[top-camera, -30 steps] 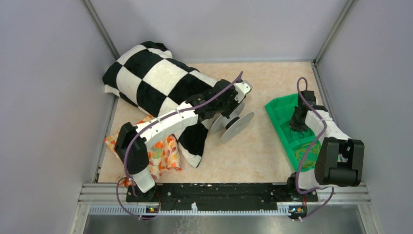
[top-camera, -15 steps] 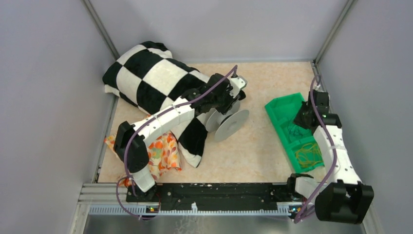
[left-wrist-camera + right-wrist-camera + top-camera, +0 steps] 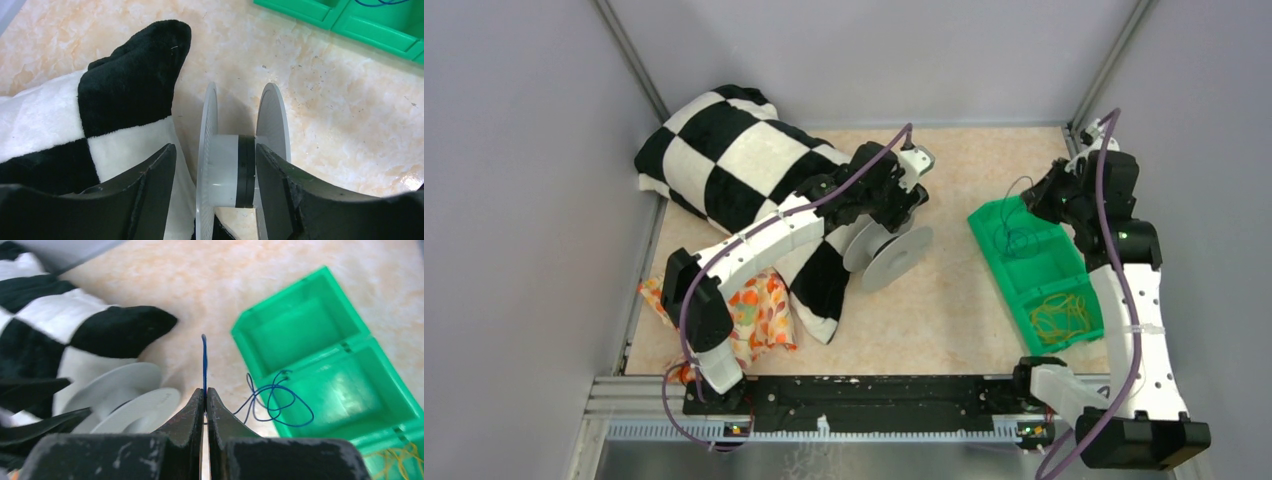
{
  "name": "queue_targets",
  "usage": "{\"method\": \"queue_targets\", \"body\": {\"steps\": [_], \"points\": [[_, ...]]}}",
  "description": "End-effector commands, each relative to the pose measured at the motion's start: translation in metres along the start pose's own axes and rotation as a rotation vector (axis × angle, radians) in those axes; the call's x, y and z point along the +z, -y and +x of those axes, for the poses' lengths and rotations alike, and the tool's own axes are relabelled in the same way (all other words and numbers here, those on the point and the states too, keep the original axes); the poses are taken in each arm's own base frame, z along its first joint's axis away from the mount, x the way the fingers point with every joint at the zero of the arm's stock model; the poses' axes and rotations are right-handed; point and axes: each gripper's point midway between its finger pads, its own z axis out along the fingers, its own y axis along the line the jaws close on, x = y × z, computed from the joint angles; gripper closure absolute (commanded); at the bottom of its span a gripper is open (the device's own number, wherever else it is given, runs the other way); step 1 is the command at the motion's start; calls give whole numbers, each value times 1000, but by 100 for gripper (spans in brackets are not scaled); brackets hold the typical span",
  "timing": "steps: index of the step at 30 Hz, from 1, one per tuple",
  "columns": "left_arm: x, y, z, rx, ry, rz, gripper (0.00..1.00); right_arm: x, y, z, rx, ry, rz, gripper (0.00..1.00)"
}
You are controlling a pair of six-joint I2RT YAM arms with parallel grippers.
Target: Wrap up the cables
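The cable (image 3: pixel 204 357) is a thin blue wire. My right gripper (image 3: pixel 205 390) is shut on one end of it, and that end sticks up past the fingertips. The rest hangs in loose loops (image 3: pixel 278 405) over the green tray (image 3: pixel 300 330). From above, the right gripper (image 3: pixel 1039 200) is raised over the tray's far end with the cable (image 3: pixel 1014 240) trailing below. A white spool (image 3: pixel 225 170) with a black band on its hub stands on its flanges beside the blanket. My left gripper (image 3: pixel 215 150) is open, with one finger on each side of the spool (image 3: pixel 889 255).
A black-and-white checkered blanket (image 3: pixel 734 160) covers the left of the table, over an orange floral cloth (image 3: pixel 759 310). The green tray (image 3: pixel 992 262) sits at the right, with yellow rubber bands (image 3: pixel 1059 318) in its near compartment. Grey walls close in three sides.
My left gripper has opened around the spool. My right gripper shut on the cable in the tray, then lifted it up and toward the back of the table.
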Motion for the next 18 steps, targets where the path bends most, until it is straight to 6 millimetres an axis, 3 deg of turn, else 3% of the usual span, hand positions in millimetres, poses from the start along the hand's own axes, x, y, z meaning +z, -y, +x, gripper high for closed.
{"method": "queue_targets", "body": {"steps": [1,5,7,10,13,18], "points": [[-15,1,-21,-19,59,3,33,-20,-61,-14,-63,16,-210,100],[-24,0,-25,-33,81,-1,28,-29,-102,-12,-118,6,-346,100],[-28,-1,-26,-35,82,-9,18,-34,-121,-10,-138,-4,-417,100],[-37,-2,-28,-35,70,-19,14,-39,-143,-3,-149,-31,-502,100],[-49,-8,-32,-40,86,-53,13,-35,-151,7,-149,-53,-535,100],[-77,-7,-47,-57,155,-46,10,-26,-148,13,-151,-69,-511,100]]}}
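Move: The spool the blue cable is bound for stands about 27 cm to the right gripper's left, some 3 cm back and 18 cm below. From that gripper the green tray lies about 7 cm right, 5 cm back and 24 cm down, with the yellow cable in it 13 cm right and 14 cm back. From the open left gripper the spool is some 3 cm back, 2 cm left and 11 cm below. Carry the blue cable, still pinched in the shut right fingers, about 13 cm left towards the spool, climbing some 5 cm and turning that wrist nearly 30 degrees counter-clockwise. Meanwhile spread the left fingers wider around the spool's rims, then back that hand off about 2 cm up and slightly left. ##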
